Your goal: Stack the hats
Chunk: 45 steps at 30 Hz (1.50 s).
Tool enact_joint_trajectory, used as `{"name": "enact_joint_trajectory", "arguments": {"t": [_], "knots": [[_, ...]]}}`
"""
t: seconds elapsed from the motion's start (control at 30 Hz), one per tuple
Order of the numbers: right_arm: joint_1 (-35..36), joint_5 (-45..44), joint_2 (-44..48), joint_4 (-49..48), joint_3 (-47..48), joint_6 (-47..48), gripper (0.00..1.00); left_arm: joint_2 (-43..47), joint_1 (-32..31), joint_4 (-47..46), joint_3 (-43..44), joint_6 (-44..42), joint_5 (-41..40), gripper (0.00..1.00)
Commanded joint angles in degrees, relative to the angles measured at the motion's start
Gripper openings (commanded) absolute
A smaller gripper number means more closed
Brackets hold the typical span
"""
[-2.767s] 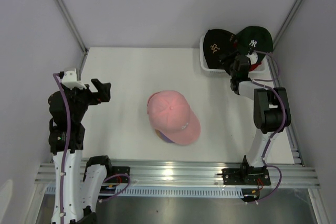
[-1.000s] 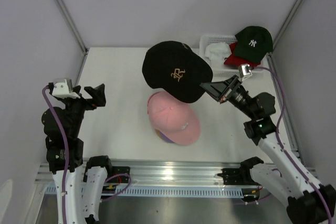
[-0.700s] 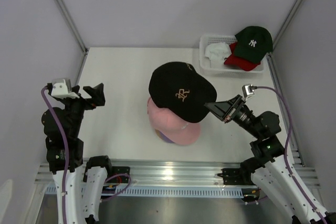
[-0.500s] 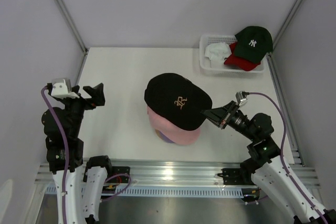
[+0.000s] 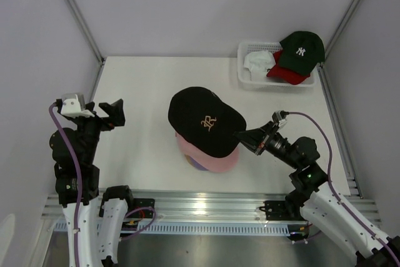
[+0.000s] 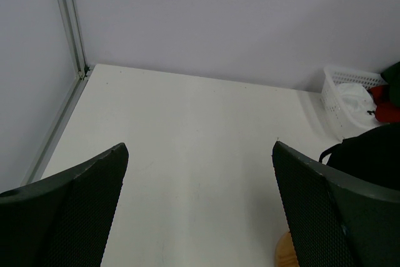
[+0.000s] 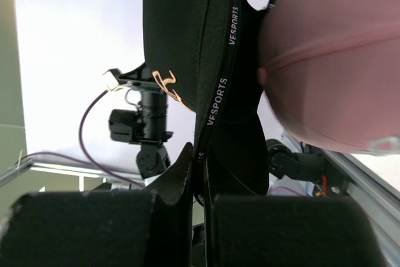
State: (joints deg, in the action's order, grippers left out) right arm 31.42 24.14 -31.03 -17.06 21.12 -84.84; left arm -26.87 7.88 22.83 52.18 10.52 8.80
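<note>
A black cap (image 5: 203, 120) with a gold logo lies over a pink cap (image 5: 212, 162) at the table's middle; a purple sliver (image 5: 193, 164) peeks out beneath the pink one. My right gripper (image 5: 240, 137) is shut on the black cap's right edge. The right wrist view shows the black cap (image 7: 181, 42) pinched at its lettered inner band between the gripper (image 7: 201, 154) fingers, with the pink cap (image 7: 337, 60) beside it. My left gripper (image 5: 115, 114) hangs open at the left, holding nothing (image 6: 200, 148). White (image 5: 256, 64), red (image 5: 284, 74) and dark green (image 5: 301, 49) caps sit in the basket.
A white mesh basket (image 5: 241, 72) stands at the back right corner, also in the left wrist view (image 6: 337, 85). A tan cap (image 6: 287, 254) shows under the stacked caps. Metal frame posts run along both side walls.
My right gripper has carried the black cap out of the basket and onto the pink cap. The left arm has risen a little.
</note>
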Motion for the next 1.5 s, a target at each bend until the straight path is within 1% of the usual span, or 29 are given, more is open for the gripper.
{"name": "enact_joint_trajectory", "arguments": {"t": [0.0, 0.13, 0.23, 0.3, 0.4, 0.53, 0.6, 0.77, 0.83, 0.9, 0.97, 1.07, 1.17, 1.33, 1.47], "knots": [[2.1, -2.7, -0.9, -7.4, 4.0, -1.1, 0.0, 0.0, 0.6, -1.5, -0.1, 0.9, 0.6, 0.99], [5.0, -3.7, -3.8, -9.5, 3.7, -0.8, 0.0, 0.2, 0.7, -1.5, 0.0, 1.0, 0.8, 1.0], [5.8, -4.6, -4.4, -11.0, 3.6, -0.3, 0.0, 0.4, 0.7, -1.6, -0.2, 1.0, 0.7, 0.99], [5.8, -5.2, -4.1, -8.4, 4.4, 1.1, 0.0, 0.5, 0.7, -1.6, -0.1, 1.0, 0.8, 0.99], [5.8, -6.5, -2.1, -3.8, 2.3, 2.3, 0.0, 0.5, 0.6, -1.6, -0.4, 0.9, 0.8, 0.99], [5.8, -9.6, 4.2, 4.3, 0.1, 5.2, 0.0, 0.5, 0.6, -1.6, -0.2, 0.9, 0.7, 1.0], [5.3, -10.3, 7.9, 7.0, -1.3, 4.8, 0.0, 0.5, 0.7, -1.5, 0.0, 0.9, 1.0, 0.99], [4.9, -10.7, 11.9, 10.0, -5.9, 3.5, 0.0, 0.5, 0.6, -1.5, -0.1, 1.0, 1.0, 1.0], [4.5, -10.5, 12.0, 10.2, -9.1, 2.4, 0.0, 0.5, 0.6, -1.6, -0.2, 1.0, 1.0, 0.99], [3.7, -9.3, 11.3, 7.8, -11.4, 0.9, 0.0, 0.5, 0.7, -1.5, -0.1, 1.0, 1.0, 1.0], [3.4, -8.6, 10.2, 7.6, -13.1, 1.0, 0.0, 0.7, 0.7, -1.6, -0.2, 1.0, 1.0, 0.99], [3.2, -8.3, 10.2, 9.8, -13.5, 2.3, 0.0, 0.6, 0.6, -1.4, -0.2, 1.0, 1.0, 0.99], [2.9, -9.4, 12.1, 13.4, -13.8, 4.3, 0.0, 0.8, 0.6, -1.4, -0.1, 1.0, 1.0, 1.0], [1.5, -9.6, 14.9, 14.1, -19.4, 2.1, 0.0, 0.7, 0.6, -1.4, 0.0, 1.0, 1.0, 1.0], [0.8, -9.9, 14.6, 20.3, -21.0, 6.2, 0.0, 0.5, 0.7, -1.5, -0.1, 1.0, 1.0, 0.99]]}}
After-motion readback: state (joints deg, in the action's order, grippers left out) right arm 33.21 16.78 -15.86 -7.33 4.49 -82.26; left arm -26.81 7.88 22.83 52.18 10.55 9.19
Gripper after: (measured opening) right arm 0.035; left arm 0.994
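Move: Just below and to the left of the right hand, which already holds the black hat by its right-hand edge, sits the pink hat: about 11 cm left, 3 cm farther out and 10 cm lower. The purple hat is nested beneath it, some 3 cm lower still, and the wooden stand under both has its middle about 20 cm below the hand, 12 cm left and 3 cm ahead. For the idle left hand the pink hat is roughly 27 cm right, 3 cm back and 17 cm down. Raising the black hat a touch while easing it about 2 cm left, the right hand then swings back right by 3 cm and drops, fastest midway, to finish some 11 cm lower, bringing the hat's open underside down over the pink crown. The fingers stay shut on its right-hand edge; the wrist tips only slightly. ##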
